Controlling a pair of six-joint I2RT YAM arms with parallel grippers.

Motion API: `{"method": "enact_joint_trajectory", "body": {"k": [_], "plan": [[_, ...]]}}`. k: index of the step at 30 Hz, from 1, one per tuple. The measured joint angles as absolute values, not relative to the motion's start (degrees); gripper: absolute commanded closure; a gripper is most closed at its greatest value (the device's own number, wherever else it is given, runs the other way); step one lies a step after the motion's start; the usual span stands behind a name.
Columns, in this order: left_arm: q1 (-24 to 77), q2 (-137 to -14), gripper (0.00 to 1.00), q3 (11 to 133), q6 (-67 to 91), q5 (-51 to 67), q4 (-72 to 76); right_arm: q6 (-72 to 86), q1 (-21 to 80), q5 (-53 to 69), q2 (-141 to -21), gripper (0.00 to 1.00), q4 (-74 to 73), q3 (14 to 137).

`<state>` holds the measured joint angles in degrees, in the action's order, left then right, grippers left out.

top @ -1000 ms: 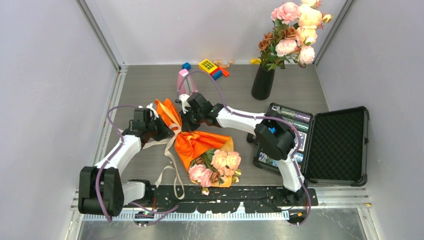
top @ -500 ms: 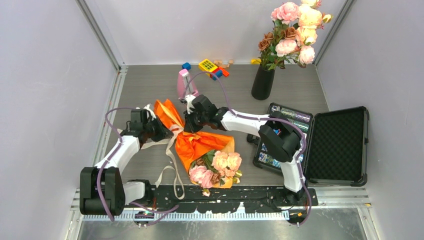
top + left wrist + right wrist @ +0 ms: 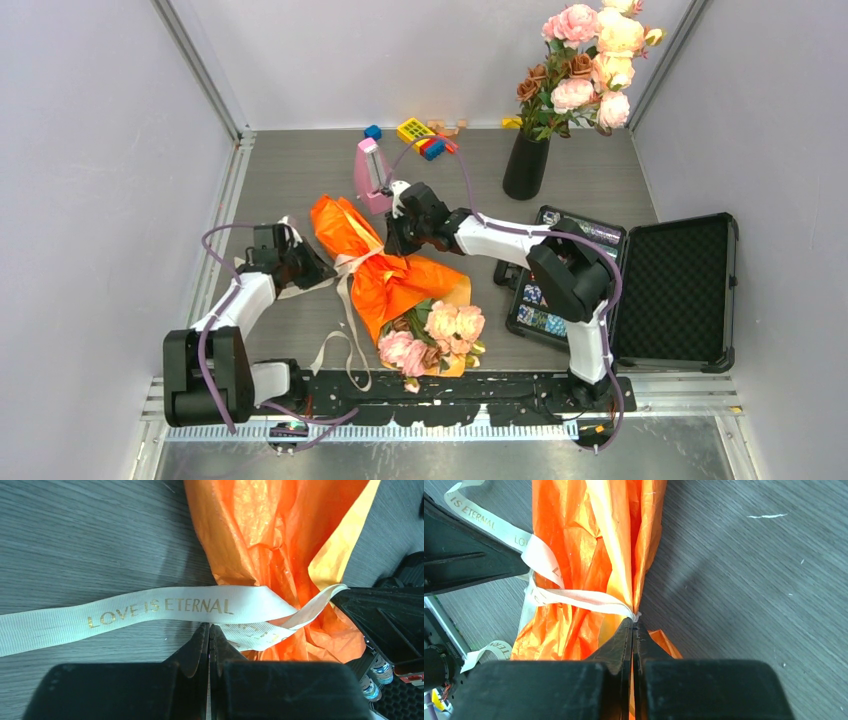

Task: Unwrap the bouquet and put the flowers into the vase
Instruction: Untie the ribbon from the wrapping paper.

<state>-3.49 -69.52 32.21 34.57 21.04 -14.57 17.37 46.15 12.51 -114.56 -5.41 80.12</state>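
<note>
The bouquet [image 3: 390, 275] lies on the table, its orange paper [image 3: 280, 540] cinched by a cream ribbon [image 3: 165, 607] lettered in gold. Pink and peach flowers [image 3: 430, 335] stick out of its near end. My left gripper [image 3: 300, 262] sits left of the paper, jaws shut [image 3: 209, 627] on a strand of ribbon at its tips. On the far right side of the knot my right gripper [image 3: 395, 235] is shut [image 3: 634, 620] on the ribbon [image 3: 584, 597] where it wraps the paper [image 3: 589, 535]. The black vase [image 3: 525, 165] stands at the back right and holds other roses.
A pink metronome [image 3: 368, 172] stands just behind the right gripper. Toy blocks [image 3: 425, 135] lie at the back wall. An open black case [image 3: 670, 290] fills the right side. A loose ribbon tail [image 3: 345, 340] trails toward the near edge. Walls close in both sides.
My left gripper has drawn back to the left and my right gripper has moved right and away. The ribbon between them has stretched out and the paper's top has barely moved.
</note>
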Motion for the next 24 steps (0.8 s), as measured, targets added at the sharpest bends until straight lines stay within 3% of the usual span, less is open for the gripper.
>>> {"method": "enact_joint_trajectory", "body": {"k": [5,9,17,24], "plan": [[-4.1,-69.5,1.00,31.4,34.6,21.3,-14.5,17.9,46.2,11.3,-112.8,0.65,-6.0,78.8],[-4.3,-69.5,1.00,31.2,34.5,22.7,-14.4,16.9,46.2,10.3,-110.9,0.54,-7.7,78.8],[-4.3,-68.9,1.00,31.2,34.5,24.5,-14.4,17.9,47.1,5.0,-104.5,0.51,-13.0,80.0],[-4.3,-68.2,1.00,31.2,34.5,25.1,-14.4,32.4,50.1,3.2,-101.6,0.52,-11.9,80.3]]}}
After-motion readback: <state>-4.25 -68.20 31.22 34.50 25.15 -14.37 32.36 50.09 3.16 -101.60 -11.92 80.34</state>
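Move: The ribbon's crossing on the orange wrapping lies about 6 cm to the right hand's left, 3 cm back and 2 cm below; that hand still pinches the ribbon's band at the wrapping's right edge. From the right hand, the flower heads are some 18 cm back, 9 cm to the right and lower, and the pink metronome about 13 cm ahead and 2 cm left. From the left hand, the crossing is about 4 cm right and 2 cm ahead, level with it. The ribbon's band is let go by the right hand, whose fingers open to about half as it eases a couple of centimetres right. The hand then rises clear of the wrapping, nearly 10 cm in all, swinging back and left again late in the climb while turning some 15 degrees clockwise. The left fingers stay shut on the ribbon by the crossing, almost in place. ##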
